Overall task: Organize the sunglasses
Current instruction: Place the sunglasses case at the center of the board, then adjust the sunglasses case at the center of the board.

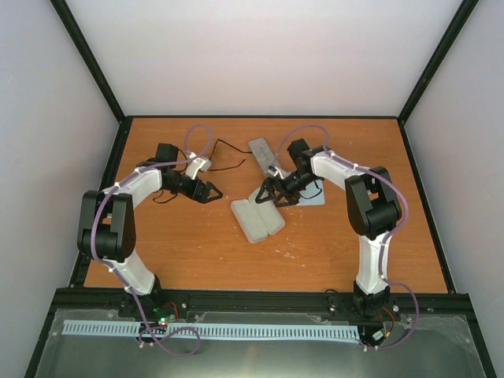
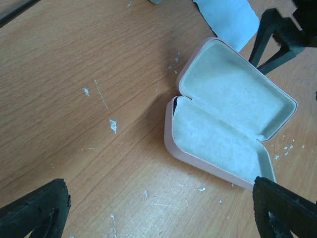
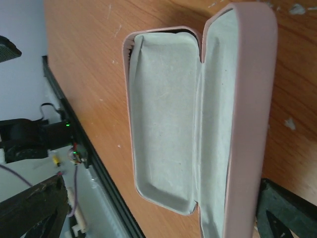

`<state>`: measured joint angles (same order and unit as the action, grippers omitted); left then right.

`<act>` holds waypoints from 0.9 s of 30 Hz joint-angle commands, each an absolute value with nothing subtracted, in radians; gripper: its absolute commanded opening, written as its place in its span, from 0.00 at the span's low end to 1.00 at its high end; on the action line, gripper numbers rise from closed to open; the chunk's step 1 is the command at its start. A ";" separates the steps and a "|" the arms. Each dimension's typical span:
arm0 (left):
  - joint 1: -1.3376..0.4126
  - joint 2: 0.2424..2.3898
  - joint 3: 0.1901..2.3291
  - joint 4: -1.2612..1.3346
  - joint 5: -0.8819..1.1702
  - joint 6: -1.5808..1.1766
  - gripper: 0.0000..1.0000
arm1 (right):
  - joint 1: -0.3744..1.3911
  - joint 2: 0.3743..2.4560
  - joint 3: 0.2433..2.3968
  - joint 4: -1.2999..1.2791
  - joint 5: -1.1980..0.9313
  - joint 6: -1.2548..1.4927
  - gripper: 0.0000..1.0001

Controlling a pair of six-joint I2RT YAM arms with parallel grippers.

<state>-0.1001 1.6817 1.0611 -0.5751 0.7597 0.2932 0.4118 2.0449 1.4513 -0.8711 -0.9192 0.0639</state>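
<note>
The pink case (image 1: 257, 219) lies open and empty at the table's middle, pale lining up; it also shows in the left wrist view (image 2: 228, 114) and the right wrist view (image 3: 168, 119). A thin black outline (image 1: 232, 148), apparently the sunglasses, lies behind the left wrist; I cannot tell for sure. My right gripper (image 1: 272, 194) hovers open over the case's far end, and its wrist view (image 3: 161, 208) shows the case's pink side between the fingers. My left gripper (image 1: 213, 194) is open and empty left of the case; in its wrist view (image 2: 161, 210) bare wood and part of the case show between the fingers.
A closed grey case (image 1: 262, 155) lies at the back centre. A light-blue cloth (image 1: 313, 195) lies under the right wrist and also shows in the left wrist view (image 2: 228, 17). Black frame rails edge the wooden table (image 1: 197, 252).
</note>
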 commanded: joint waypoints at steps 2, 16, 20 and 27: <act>-0.095 1.708 1.084 -0.562 0.791 0.291 1.00 | 0.463 1.995 1.444 -0.952 -0.708 0.051 1.00; -0.095 1.710 1.069 -0.559 0.790 0.301 1.00 | 0.514 1.962 1.389 -0.910 -0.566 0.120 0.66; -0.095 1.706 1.062 -0.555 0.791 0.296 0.99 | 0.518 1.963 1.386 -0.909 -0.566 0.127 0.54; -0.095 1.708 1.055 -0.548 0.796 0.295 0.99 | 0.528 1.973 1.403 -0.923 -0.556 0.127 0.39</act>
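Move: The open pink sunglasses case lies on the board with its middle about 5 cm left of the right hand, 4 cm back and 6 cm below; the hand hangs wide open over its right outer wall. The grey case stands some 18 cm ahead of that hand and 4 cm left, the blue cloth about 6 cm ahead and 8 cm right. From the left hand, the pink case is roughly 14 cm right, 4 cm back and 7 cm below. The right hand sinks about 4 cm onto the right half of the open sunglasses case, drawing back nearly 3 cm and shifting some 2 cm right, while its wrist tips the fingers about 20 degrees more steeply down. One finger comes inside that half and the other outside its right outer wall, and from partway down they close from wide open to a bit under half, straddling the wall rather nearer the case's back end. ##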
